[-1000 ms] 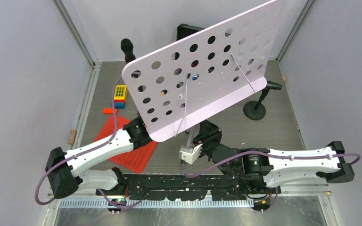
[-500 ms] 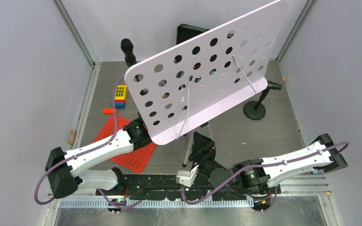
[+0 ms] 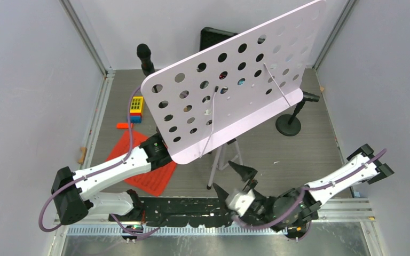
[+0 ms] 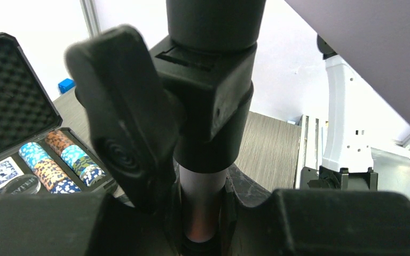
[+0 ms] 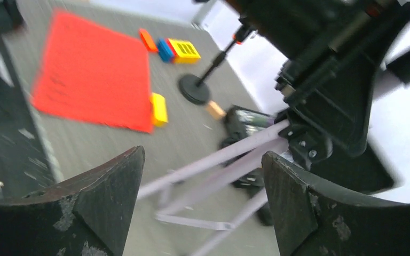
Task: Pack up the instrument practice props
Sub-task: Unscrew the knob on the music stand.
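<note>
The white hole-punched music rack (image 3: 229, 90) stands tilted over the middle of the table on silver tripod legs (image 3: 225, 154). My left gripper (image 3: 157, 151) is behind the middle of the rack. In the left wrist view this gripper (image 4: 202, 221) is shut on the rack's silver pole (image 4: 202, 184), just under a black clamp (image 4: 208, 96). My right gripper (image 3: 232, 180) stands open near the front edge, apart from the legs (image 5: 219, 160), with nothing between its fingers (image 5: 107, 197). A red sheet-music page (image 3: 149, 173) lies flat under the left arm. One microphone (image 3: 144, 53) stands at the back left, another (image 3: 309, 97) on a round base (image 3: 289, 126) at the right.
An open black case (image 3: 213, 36) sits at the back behind the rack, and its poker chips (image 4: 58, 165) show in the left wrist view. Yellow and blue toy blocks (image 3: 135, 106) and an orange piece (image 3: 121, 126) lie left of the rack. A yellow block (image 5: 159, 108) lies by the red page.
My right gripper opened, came off the base of the rack's stand and drew back toward the near edge. The rack shifted slightly right. The left arm kept its hold.
</note>
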Robot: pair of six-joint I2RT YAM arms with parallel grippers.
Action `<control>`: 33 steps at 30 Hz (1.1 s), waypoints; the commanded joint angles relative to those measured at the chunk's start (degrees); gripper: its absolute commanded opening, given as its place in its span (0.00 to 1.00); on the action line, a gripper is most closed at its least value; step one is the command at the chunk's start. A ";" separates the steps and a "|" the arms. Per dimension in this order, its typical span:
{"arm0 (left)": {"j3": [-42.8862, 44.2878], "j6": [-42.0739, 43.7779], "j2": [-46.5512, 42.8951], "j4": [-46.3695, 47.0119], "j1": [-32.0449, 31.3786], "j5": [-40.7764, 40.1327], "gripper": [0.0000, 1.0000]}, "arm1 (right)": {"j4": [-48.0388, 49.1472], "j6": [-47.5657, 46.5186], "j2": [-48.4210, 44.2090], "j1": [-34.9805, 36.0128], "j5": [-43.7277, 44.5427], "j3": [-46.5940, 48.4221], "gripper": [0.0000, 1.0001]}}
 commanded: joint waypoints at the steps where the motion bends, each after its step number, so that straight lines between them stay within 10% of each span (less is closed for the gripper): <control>1: -0.67 -3.39 -1.29 -2.81 -0.03 -1.06 0.00 | 17.66 28.04 -7.99 0.76 -3.84 -4.75 0.86; 12: -0.60 -3.48 -1.47 -2.96 -0.02 -0.78 0.00 | 71.74 49.79 -3.48 0.76 5.94 -18.88 0.85; 33: 0.27 -4.10 -0.82 -3.41 0.00 -0.06 0.00 | 68.72 77.35 -8.74 -10.92 18.34 -20.77 0.64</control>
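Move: The music stand's knob is about 11 cm ahead of the open right hand, 3 cm to its right and roughly level. The stand's tube, still pinched in the left fingers, is some 14 cm ahead, 3 cm right and 6 cm up; the board's middle is about 24 cm ahead, 1 cm left and 15 cm up. From the left hand, the knob is roughly 3 cm back, level sideways and 6 cm below. Right hand rolls 125° clockwise seen from behind, moving 9 cm right and forward towards the knob, fingers narrowing. ##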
